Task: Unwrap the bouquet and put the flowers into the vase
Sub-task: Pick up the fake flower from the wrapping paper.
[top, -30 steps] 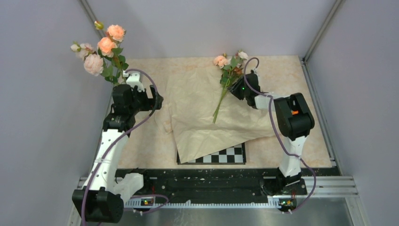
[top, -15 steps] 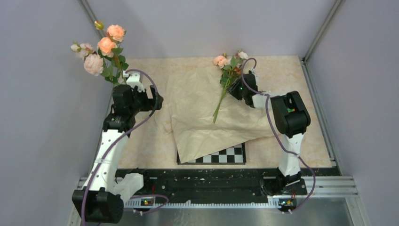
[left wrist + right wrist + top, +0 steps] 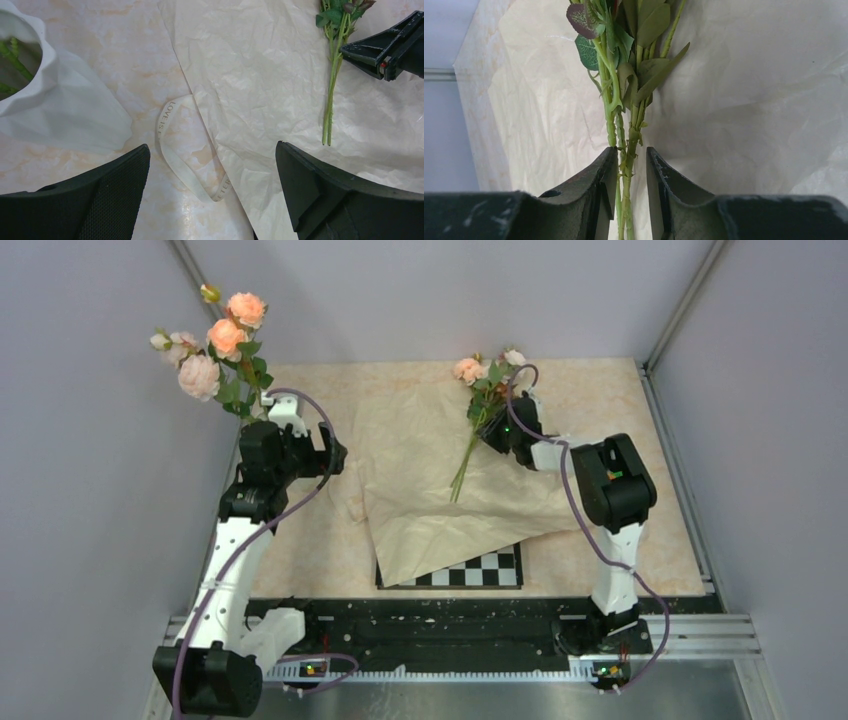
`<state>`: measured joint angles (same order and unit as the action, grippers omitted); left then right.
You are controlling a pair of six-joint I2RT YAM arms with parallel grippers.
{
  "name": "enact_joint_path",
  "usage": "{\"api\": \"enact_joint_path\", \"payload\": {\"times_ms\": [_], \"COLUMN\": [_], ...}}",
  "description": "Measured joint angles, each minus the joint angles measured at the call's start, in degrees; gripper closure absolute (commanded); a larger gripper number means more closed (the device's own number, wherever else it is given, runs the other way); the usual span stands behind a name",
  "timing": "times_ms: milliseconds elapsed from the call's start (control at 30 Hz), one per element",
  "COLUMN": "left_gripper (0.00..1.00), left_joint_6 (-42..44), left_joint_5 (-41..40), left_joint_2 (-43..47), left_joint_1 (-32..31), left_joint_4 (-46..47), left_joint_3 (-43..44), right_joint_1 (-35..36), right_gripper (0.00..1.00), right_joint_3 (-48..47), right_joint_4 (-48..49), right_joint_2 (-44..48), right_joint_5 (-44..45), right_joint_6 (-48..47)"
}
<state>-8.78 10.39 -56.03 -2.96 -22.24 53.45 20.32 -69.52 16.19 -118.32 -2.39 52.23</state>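
Note:
The bouquet is unwrapped: its beige paper [image 3: 420, 475] lies spread flat on the table. A few green-stemmed flowers [image 3: 478, 410] with peach and cream blooms lie on it. My right gripper [image 3: 500, 426] straddles their stems [image 3: 624, 165]. Its jaws stand narrow, the left finger [image 3: 601, 175] touching the stems, with a small gap at the right finger. Other roses [image 3: 215, 340] stand in the white ribbed vase [image 3: 35, 85] at the far left. My left gripper [image 3: 212, 150] hangs wide open beside the vase, holding nothing.
A cream ribbon [image 3: 172, 150] lies looped on the marble tabletop by the paper's left edge. A checkerboard [image 3: 480, 568] peeks out under the paper's near corner. Grey walls close in on the left, right and back.
My right gripper has slid a little left onto the stems and its jaws have narrowed around them. The left arm has not moved.

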Motion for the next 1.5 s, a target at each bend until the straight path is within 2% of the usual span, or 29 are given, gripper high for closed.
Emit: {"api": "enact_joint_path", "payload": {"times_ms": [333, 933, 1000, 1133, 1500], "left_gripper": [0.01, 0.01, 0.01, 0.01, 0.01], "left_joint_6": [0.04, 0.20, 0.20, 0.22, 0.42], "left_joint_5": [-0.76, -0.81, -0.81, -0.83, -1.05], "left_joint_2": [0.07, 0.42, 0.42, 0.42, 0.42], "left_joint_1": [-0.11, -0.11, -0.11, -0.11, -0.11], "left_joint_4": [0.02, 0.00, 0.00, 0.00, 0.00], "left_joint_3": [-0.33, -0.33, -0.35, -0.35, -0.39], "right_joint_1": [0.15, 0.55, 0.68, 0.79, 0.96], "right_gripper": [0.78, 0.77, 0.81, 0.99, 1.00], "right_joint_3": [0.11, -0.94, -1.51, -1.79, 3.30], "right_joint_4": [-0.11, 1.66, 2.05, 2.38, 4.20], "right_joint_2": [-0.44, -2.62, -3.23, -3.76, -0.63], "right_joint_5": [1.88, 3.19, 3.15, 3.23, 6.25], "right_joint_6": [2.34, 4.76, 4.94, 5.07, 7.10]}}
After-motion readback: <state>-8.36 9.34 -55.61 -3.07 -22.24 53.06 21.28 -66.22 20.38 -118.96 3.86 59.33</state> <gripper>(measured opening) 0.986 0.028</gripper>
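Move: The fake flower's stems lie just about at the right fingertips, roughly 1 cm ahead, 1 cm left and 1 cm below, already between the part-open fingers. The peach flower head is some 15 cm ahead and 3 cm left of the hand, the white head about 17 cm ahead and 7 cm right; the stem ends are about 15 cm back and 6 cm left. From the left hand the stems are roughly 16 cm ahead, 29 cm right and 20 cm down. The right fingers, already around the stems, narrow a little and then shut, pinching the darker stem bundle. Before this the hand sinks about 1 cm and pushes roughly 1.5 cm forward, with a small swing left; once shut, it draws about 1 cm back and to the right. Along the way it turns clockwise by under 10 degrees. ##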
